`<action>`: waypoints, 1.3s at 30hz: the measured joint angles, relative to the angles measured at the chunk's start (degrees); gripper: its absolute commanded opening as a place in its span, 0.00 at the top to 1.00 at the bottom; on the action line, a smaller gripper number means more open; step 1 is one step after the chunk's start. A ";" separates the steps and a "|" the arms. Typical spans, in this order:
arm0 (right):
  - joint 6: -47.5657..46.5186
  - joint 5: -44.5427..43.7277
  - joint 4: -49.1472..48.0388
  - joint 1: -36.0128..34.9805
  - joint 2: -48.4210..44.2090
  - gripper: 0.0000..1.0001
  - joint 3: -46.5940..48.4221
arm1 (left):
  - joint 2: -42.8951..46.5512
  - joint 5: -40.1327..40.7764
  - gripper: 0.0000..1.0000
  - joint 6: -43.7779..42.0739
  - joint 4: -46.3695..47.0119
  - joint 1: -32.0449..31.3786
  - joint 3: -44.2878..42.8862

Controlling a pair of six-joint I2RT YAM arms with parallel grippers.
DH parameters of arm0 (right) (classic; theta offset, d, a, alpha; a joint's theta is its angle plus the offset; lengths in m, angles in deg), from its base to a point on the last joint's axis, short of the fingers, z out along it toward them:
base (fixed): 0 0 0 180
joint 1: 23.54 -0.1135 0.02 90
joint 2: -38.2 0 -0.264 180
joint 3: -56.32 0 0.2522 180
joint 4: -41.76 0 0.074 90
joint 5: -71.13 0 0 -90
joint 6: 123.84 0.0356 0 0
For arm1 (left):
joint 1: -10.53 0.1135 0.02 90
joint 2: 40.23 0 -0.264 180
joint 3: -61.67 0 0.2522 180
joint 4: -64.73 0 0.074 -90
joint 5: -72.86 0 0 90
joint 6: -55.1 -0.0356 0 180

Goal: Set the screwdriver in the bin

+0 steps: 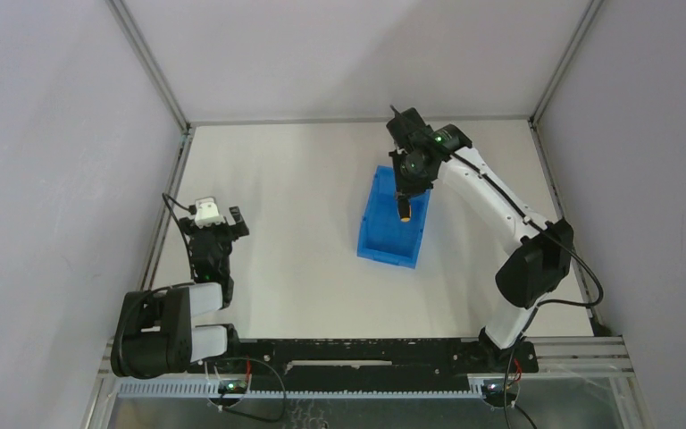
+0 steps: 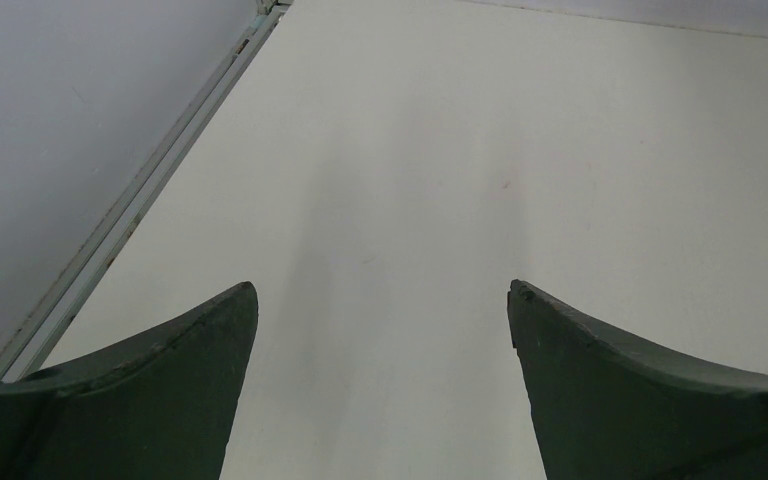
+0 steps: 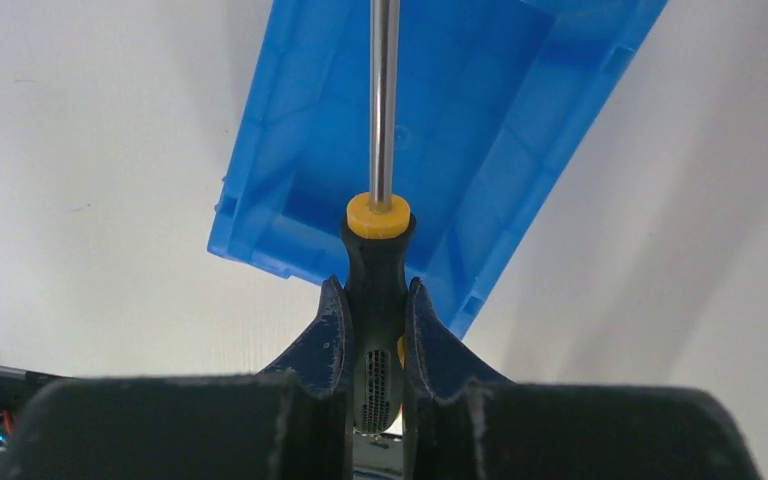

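The blue open-top bin (image 1: 384,234) sits on the white table right of centre; it also shows in the right wrist view (image 3: 290,190). My right gripper (image 1: 405,198) hangs above the bin's far half, shut on the screwdriver. In the right wrist view the gripper (image 3: 376,290) clamps the black and yellow handle of the screwdriver (image 3: 377,250), and the metal shaft points out over the bin's inside. In the top view only the handle end of the screwdriver (image 1: 404,211) shows. My left gripper (image 1: 216,219) is open and empty over bare table at the left; it also shows in the left wrist view (image 2: 382,295).
Metal frame rails run along the table's left edge (image 1: 168,206), its right edge and the back. White walls enclose the cell. The right arm (image 1: 500,206) reaches across the right side of the table.
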 measured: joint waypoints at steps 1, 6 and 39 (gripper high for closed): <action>0.00 -0.11 -0.52 -0.28 -0.02 1.00 -0.55 | 0.00 0.00 0.00 0.00 0.00 0.00 0.00; 0.00 0.31 -5.86 -0.92 0.37 1.00 -8.37 | 0.00 0.00 0.00 0.00 0.00 0.00 0.00; -0.24 -1.92 -20.61 -2.95 -14.91 0.00 -13.70 | 0.00 0.00 0.00 0.00 0.00 0.00 0.00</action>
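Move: The right hand still grips the screwdriver by its handle, shaft pointing forward, above the blue bin. The bin's middle lies about 15 cm below this hand, some 4 cm ahead and about 1 cm to its left. For the idle left hand, the bin's middle is about 40 cm to the right, roughly 3 cm ahead and 6 cm below. Nothing else stands near. The right hand lowers the screwdriver about 15 cm nearly straight down into the bin, the fingers tipping some 10 degrees nearer to vertical, and near the bottom they begin to open and let go of the handle. It lingers low only briefly, then rises about 20 cm away from the bin, the fingers spreading wide on the way up and the wrist tilting back some 30 degrees so that they point farther forward. ##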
